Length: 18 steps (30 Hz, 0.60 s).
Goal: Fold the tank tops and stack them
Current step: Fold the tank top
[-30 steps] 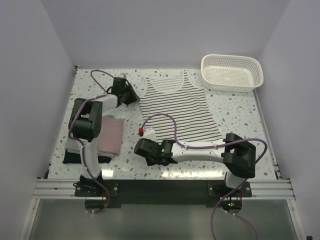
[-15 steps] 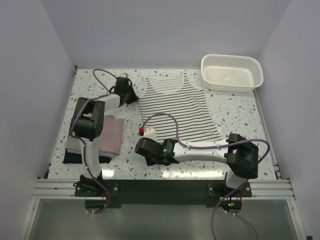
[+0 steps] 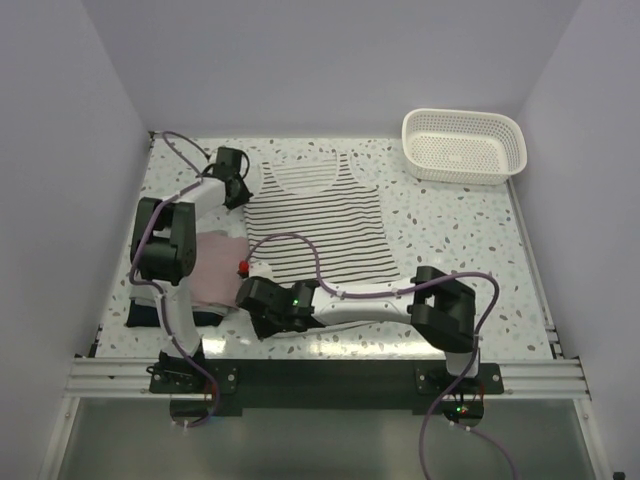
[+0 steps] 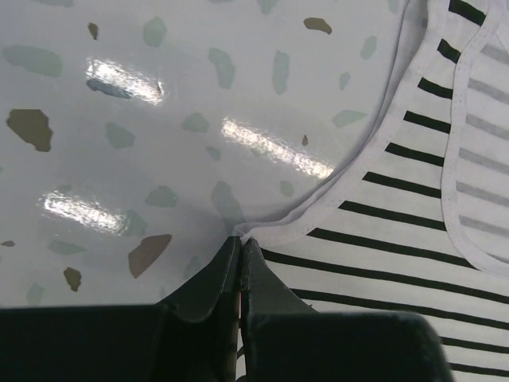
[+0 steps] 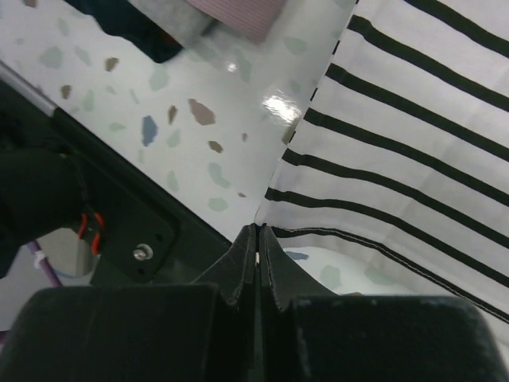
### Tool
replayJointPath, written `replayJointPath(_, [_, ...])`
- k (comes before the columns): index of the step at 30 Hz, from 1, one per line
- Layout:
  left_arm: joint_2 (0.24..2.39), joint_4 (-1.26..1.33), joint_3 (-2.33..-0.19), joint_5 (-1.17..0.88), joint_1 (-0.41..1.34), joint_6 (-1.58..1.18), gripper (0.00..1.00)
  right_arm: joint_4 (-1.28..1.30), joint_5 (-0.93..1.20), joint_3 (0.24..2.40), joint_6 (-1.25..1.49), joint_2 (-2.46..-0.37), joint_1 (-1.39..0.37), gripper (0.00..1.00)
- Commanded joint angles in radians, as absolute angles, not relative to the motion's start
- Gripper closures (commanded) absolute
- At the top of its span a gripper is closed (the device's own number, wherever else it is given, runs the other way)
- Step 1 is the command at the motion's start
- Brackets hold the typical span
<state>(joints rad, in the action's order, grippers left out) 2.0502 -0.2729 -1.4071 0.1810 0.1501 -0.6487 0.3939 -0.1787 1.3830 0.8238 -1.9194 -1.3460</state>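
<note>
The white black-striped tank top (image 3: 322, 215) lies flat mid-table, straps toward the back. My left gripper (image 3: 242, 198) is shut on its left armhole edge, as the left wrist view shows (image 4: 240, 239), with the striped cloth (image 4: 413, 239) to its right. My right gripper (image 3: 252, 290) is shut on the hem's near-left corner (image 5: 258, 231) and lifts that corner of the striped cloth (image 5: 398, 119) slightly off the table. The folded pink tank top (image 3: 215, 262) lies on the dark navy one (image 3: 148, 316) at the near left. Both show at the top of the right wrist view, pink (image 5: 238, 12) and navy (image 5: 135, 20).
A white lattice basket (image 3: 465, 145) stands at the back right. Walls close in the table on the left, back and right. The black front rail (image 3: 320, 375) runs along the near edge, close under my right gripper (image 5: 119, 231).
Both grippers have moved left with the striped top, dragging it toward the pink and navy stack. The right arm now reaches further across to the left.
</note>
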Motion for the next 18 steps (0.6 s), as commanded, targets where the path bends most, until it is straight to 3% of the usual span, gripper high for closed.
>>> replayJointPath(1, [1.971, -0.307, -1.46, 0.247, 0.13, -0.614, 1.0, 0.368, -0.118, 1.463, 0.811, -1.914, -1.351, 1.0])
replayJointPath(18, [2.028, -0.36, -1.623, 0.183, 0.235, -0.653, 1.0, 0.256, -0.207, 1.105, 0.92, -1.632, -1.256, 1.0])
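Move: The left fingers already pinch the striped tank top's left edge below the armhole; the tank top's middle lies roughly 18 cm to their right and 11 cm back, the neckline 14 cm right and 5 cm ahead. The right fingers hold the near left hem corner, with the tank top's middle some 22 cm ahead and 14 cm to their right; the folded pile is about 18 cm left and 14 cm ahead of them. All of it lies at about hand height or 1 cm lower. After a last short tug of a centimetre or so to the left, both hands turn back to the right, towards the tank top's middle, and drift forward about 2 cm, keeping their closed pinch. The left hand mainly climbs, lifting its edge about 6 cm while coming some 5 cm back; the right carries the hem corner about 6 cm right from its turning point, rising only a couple of centimetres early on. ##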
